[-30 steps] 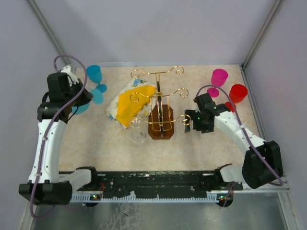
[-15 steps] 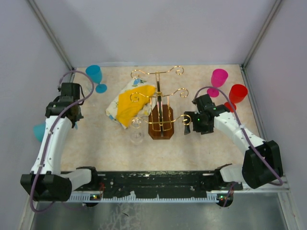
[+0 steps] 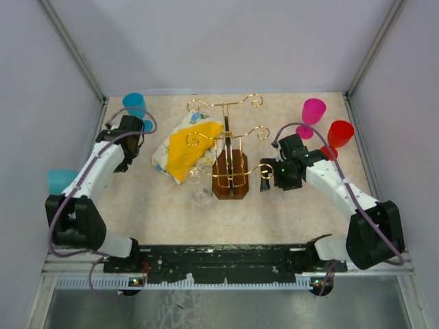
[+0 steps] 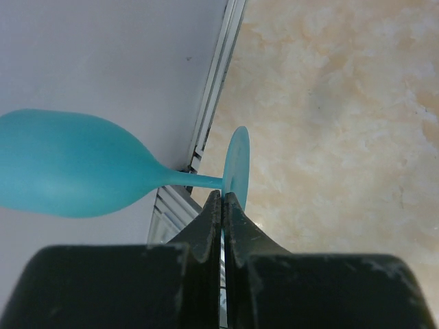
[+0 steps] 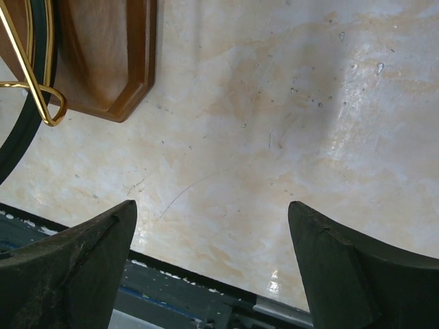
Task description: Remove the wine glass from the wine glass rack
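Observation:
The gold wire wine glass rack (image 3: 230, 147) stands mid-table on its brown base (image 5: 103, 55). A clear wine glass (image 3: 200, 196) hangs at its near-left scroll arm. My right gripper (image 3: 265, 181) is open and empty, just right of the rack's near-right scroll (image 5: 42, 103); its jaws (image 5: 211, 203) stand wide apart over bare table. My left gripper (image 3: 137, 131) is at the back left. Its jaws (image 4: 221, 195) are closed to a thin slit, with the tips at the foot of a teal wine glass (image 4: 75, 164) held sideways in the air, also in the top view (image 3: 134, 103). The foot is pinched.
A yellow-and-white cloth (image 3: 182, 147) lies left of the rack. A pink glass (image 3: 313, 110) and a red cup (image 3: 339, 132) stand at the back right. The held teal glass (image 3: 60, 181) shows beyond the table's left edge, beside my left forearm. The left rail (image 4: 206, 130) is close.
My left arm has folded down, and its gripper has moved toward the front with the teal glass. That glass, over the table a second ago, now shows off the left edge. The right arm barely moved.

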### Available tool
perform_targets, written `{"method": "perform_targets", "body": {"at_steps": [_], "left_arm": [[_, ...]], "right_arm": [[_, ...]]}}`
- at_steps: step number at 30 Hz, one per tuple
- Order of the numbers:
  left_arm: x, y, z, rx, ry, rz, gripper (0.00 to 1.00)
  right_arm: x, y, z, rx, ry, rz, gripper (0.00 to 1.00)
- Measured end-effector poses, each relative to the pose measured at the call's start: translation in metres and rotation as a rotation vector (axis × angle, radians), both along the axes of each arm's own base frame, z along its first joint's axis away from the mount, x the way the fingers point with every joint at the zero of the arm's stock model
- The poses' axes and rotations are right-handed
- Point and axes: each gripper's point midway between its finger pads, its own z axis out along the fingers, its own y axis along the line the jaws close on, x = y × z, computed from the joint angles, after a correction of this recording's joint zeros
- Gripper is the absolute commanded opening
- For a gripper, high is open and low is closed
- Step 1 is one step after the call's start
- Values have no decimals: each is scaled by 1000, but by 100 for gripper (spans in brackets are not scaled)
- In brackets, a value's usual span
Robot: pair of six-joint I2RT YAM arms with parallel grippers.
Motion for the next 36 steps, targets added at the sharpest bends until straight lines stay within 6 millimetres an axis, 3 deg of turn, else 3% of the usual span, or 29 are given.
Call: {"method": "perform_targets", "body": {"at_steps": [11,21,36], "left_arm": [[10,-8,-20,132,126,-35,0],[14,-11,-55,205,275,-23,0],[18,-21,-91,215,350,6,0]], "right_arm": [[2,4,0,21,-9,8,92],[3,7,-1,35,-14,15,92],[2,8,-1,40,-15,23,92]]}}
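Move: The left hand holds the blue glass by its foot, bowl out to the left and upward. The bare patch of table it seems bound for lies about 4 cm ahead, 3 cm right and 18 cm below. The standing blue glass is roughly 24 cm ahead and 7 cm right, the towel some 18 cm ahead and 24 cm right; the table's left edge runs about 10 cm left. From the right hand that patch is around 50 cm left, 6 cm ahead. Down towards the bare left side of the table goes the left hand, about 9 cm, drifting only slightly forward and right. The wrist turns through some 20 degrees meanwhile, swinging the fingers to point more squarely left and bringing the bowl more upright; the shut fingers keep their pinch on the foot of the blue glass. ##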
